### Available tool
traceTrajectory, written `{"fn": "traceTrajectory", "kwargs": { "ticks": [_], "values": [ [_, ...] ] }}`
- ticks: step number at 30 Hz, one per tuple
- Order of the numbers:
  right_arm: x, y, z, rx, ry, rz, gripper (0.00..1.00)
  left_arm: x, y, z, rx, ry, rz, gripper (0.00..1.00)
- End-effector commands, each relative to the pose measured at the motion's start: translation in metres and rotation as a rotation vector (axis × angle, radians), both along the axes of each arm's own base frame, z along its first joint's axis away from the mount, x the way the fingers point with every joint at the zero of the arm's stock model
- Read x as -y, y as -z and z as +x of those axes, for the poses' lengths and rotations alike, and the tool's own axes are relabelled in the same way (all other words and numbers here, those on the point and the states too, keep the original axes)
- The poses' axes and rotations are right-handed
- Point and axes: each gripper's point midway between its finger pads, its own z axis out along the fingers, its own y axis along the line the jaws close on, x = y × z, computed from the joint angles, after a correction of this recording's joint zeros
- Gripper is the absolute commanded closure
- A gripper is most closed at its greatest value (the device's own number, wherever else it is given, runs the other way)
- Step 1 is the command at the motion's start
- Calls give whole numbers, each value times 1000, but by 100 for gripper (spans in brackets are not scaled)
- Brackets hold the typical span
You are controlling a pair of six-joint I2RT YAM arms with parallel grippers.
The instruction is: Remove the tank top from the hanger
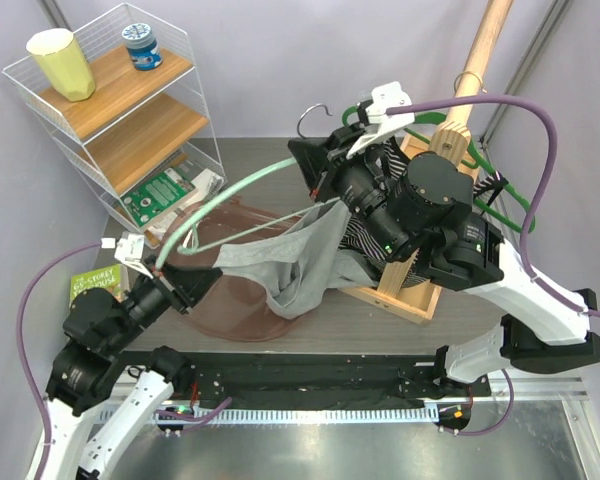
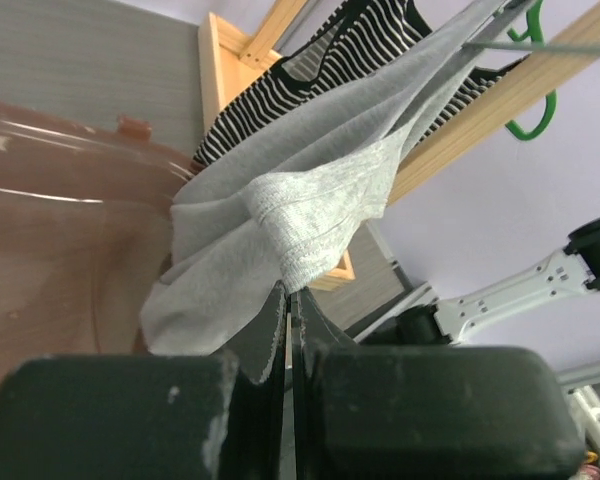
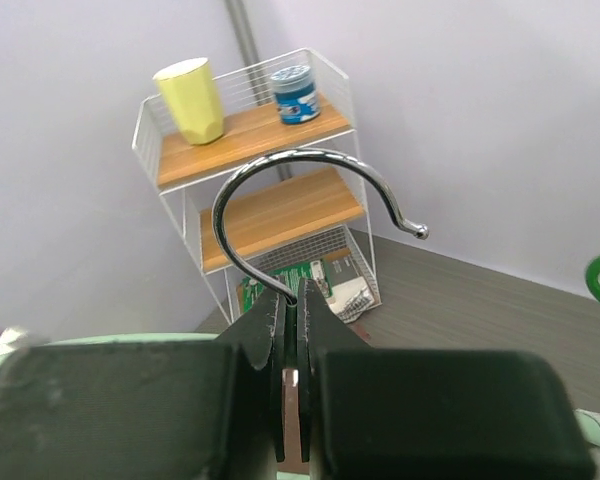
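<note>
The grey tank top (image 1: pixel 302 262) hangs bunched from a mint green hanger (image 1: pixel 230 200) above the table. My right gripper (image 1: pixel 314 162) is shut on the neck of the hanger's metal hook (image 3: pixel 300 160), as the right wrist view shows at the jaw tips (image 3: pixel 293 300). My left gripper (image 1: pixel 204 277) is lower left and shut on the tank top's hem (image 2: pixel 310 225), which is pinched at its tips (image 2: pixel 291 292). The cloth is stretched from the hanger down to the left gripper.
A brown translucent basin (image 1: pixel 235 310) lies under the tank top. Behind it stands a wooden rack (image 1: pixel 410 290) with a striped garment (image 2: pixel 350 50) and green hangers (image 1: pixel 515 200). A wire shelf (image 1: pixel 110 120) at back left holds a yellow cup (image 1: pixel 62 62) and a blue jar (image 1: pixel 140 45).
</note>
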Motion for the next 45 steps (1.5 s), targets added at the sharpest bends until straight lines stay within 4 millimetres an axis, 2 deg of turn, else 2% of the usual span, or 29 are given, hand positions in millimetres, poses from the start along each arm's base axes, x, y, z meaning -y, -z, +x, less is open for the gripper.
{"fn": "traceTrajectory", "kwargs": {
  "ticks": [1,2,6,11,14,19,22,23,25,29,33,34,36,39,42,44,45],
  "values": [
    [-5,-21,-23,141,-161,-103,99,12,-23,13,16,18,-107,100],
    [-9,-18,-26,164,-188,-142,99,14,-21,16,5,21,-106,100],
    [-28,-7,-59,315,-413,-279,99,26,-8,24,-49,52,-127,100],
    [-29,-7,-79,398,-519,-314,99,40,-6,30,-78,114,-153,100],
    [-30,-8,-99,449,-623,-318,99,48,-8,36,-84,138,-156,100],
    [-31,-2,-125,468,-767,-317,99,71,-27,43,-56,262,-186,100],
    [-30,1,-138,456,-840,-307,99,86,-41,40,-47,371,-218,100],
    [-31,5,-139,448,-851,-309,99,91,-36,44,-78,391,-214,100],
    [-29,6,-143,442,-869,-301,99,98,-54,36,-27,471,-239,99],
    [-30,10,-148,407,-895,-272,99,106,-68,24,42,574,-264,98],
    [-30,6,-156,399,-936,-235,99,119,-70,11,80,641,-248,93],
    [-30,5,-160,405,-956,-226,99,120,-70,11,98,641,-239,88],
    [-27,-1,-166,416,-980,-200,99,121,-71,9,117,648,-230,84],
    [-24,-7,-171,429,-998,-169,99,123,-70,11,141,638,-214,72],
    [-23,-11,-175,437,-1012,-152,99,122,-65,20,134,588,-184,66],
    [-23,-13,-175,431,-1011,-147,99,118,-64,22,157,554,-159,55],
    [-24,-12,-174,424,-1008,-148,99,116,-58,26,137,522,-141,46]
  ]
}}
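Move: Up and to its right from the left hand, which grips a corner of the tank top, is the hanger end still inside the garment: about 26 cm right, 14 ahead and 10 above. The hanger's bare end lies some 5 cm to the left hand's left, level fore-aft and 10 higher. From the right hand, pinching the hanger at the hook, the clothed end is about 10 cm right, 1 back and 10 below; the held corner is roughly 15 back, 16 left and 20 below. Swinging the hanger round, the right hand keeps its pinch at the hook and draws back about 16 cm with a little left, turning some 60 degrees counter-clockwise. The left hand carries the corner some 12 cm right towards the clothed end, first edging forward and later coming back and rising, yaws clockwise about 35 degrees, then opens part-way beside the cloth and lets go. ##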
